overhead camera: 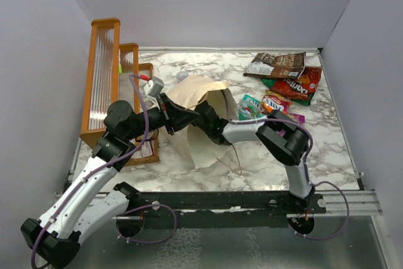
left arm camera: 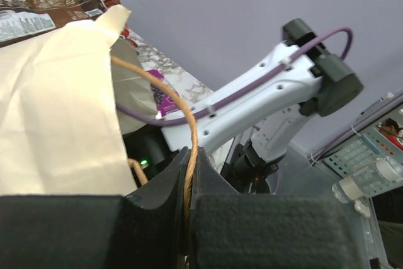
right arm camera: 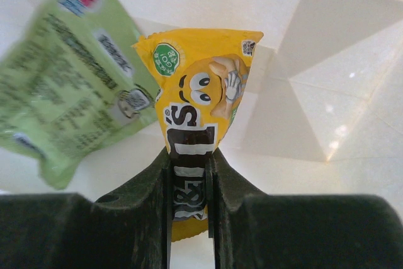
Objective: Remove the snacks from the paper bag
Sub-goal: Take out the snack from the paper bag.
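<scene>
The cream paper bag (overhead camera: 196,91) lies on its side mid-table. My left gripper (left arm camera: 189,163) is shut on its tan loop handle (left arm camera: 186,113) at the bag's left side (overhead camera: 167,110). The right arm (overhead camera: 247,130) reaches into the bag's mouth, so its fingers are hidden in the top view. Inside the bag, my right gripper (right arm camera: 189,174) is shut on a yellow candy pack (right arm camera: 200,89). A green packet (right arm camera: 69,74) lies just left of it on the bag's inner wall (right arm camera: 327,61). Outside lie a brown chip bag (overhead camera: 277,64), an orange-red chip bag (overhead camera: 296,84), a teal-pink packet (overhead camera: 250,106) and a purple pouch (overhead camera: 295,118).
An orange-framed wooden rack (overhead camera: 104,86) stands along the left wall, close behind my left arm. The loose packets fill the table's far right corner. Grey walls close in three sides. The right arm (left arm camera: 252,99) crosses close in front of the left wrist.
</scene>
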`<action>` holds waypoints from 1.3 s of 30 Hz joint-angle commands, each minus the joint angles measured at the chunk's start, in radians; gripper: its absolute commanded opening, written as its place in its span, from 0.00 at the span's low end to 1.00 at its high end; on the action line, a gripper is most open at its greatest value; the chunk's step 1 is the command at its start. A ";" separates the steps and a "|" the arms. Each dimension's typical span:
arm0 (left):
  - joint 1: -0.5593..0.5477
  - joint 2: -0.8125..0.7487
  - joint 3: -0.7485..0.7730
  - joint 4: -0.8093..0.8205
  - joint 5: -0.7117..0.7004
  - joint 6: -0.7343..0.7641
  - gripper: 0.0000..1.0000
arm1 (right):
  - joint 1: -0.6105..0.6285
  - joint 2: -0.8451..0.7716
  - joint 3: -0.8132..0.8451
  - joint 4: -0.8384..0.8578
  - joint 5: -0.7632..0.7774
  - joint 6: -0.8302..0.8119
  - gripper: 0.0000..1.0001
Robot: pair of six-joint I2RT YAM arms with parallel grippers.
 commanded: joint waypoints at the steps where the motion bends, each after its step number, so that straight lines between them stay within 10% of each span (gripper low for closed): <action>1: -0.005 -0.012 0.012 -0.013 -0.106 0.020 0.00 | 0.025 -0.183 -0.048 -0.103 -0.152 0.076 0.11; 25: -0.004 0.032 0.115 -0.063 -0.322 0.043 0.00 | 0.140 -0.580 -0.325 -0.254 -0.466 0.257 0.11; 39: -0.004 0.024 0.119 -0.143 -0.378 0.072 0.00 | 0.171 -0.797 -0.324 -0.340 -0.392 0.303 0.11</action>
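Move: The right hand, deep in the paper bag, already holds the yellow M&M's packet; the bag mouth it must come out through lies about 15 cm back, 7 cm right and some 4 cm above. The green snack lies about 8 cm left, 1 cm ahead and 2 cm lower; outside, the turquoise snack is roughly 22 cm right and 4 cm back, 5 cm lower. From the left hand, the M&M's packet is some 20 cm ahead, straight below sideways, 30 cm down. Still pinching the M&M's packet, the right hand draws it back towards the robot and the bag mouth by about 20 cm, rising, dipping, then rising again to end some 10 cm higher, while swinging counter-clockwise and tipping downward. The left fingers keep hold of the bag's handle, carrying it roughly 5 cm forward and turning counter-clockwise. ##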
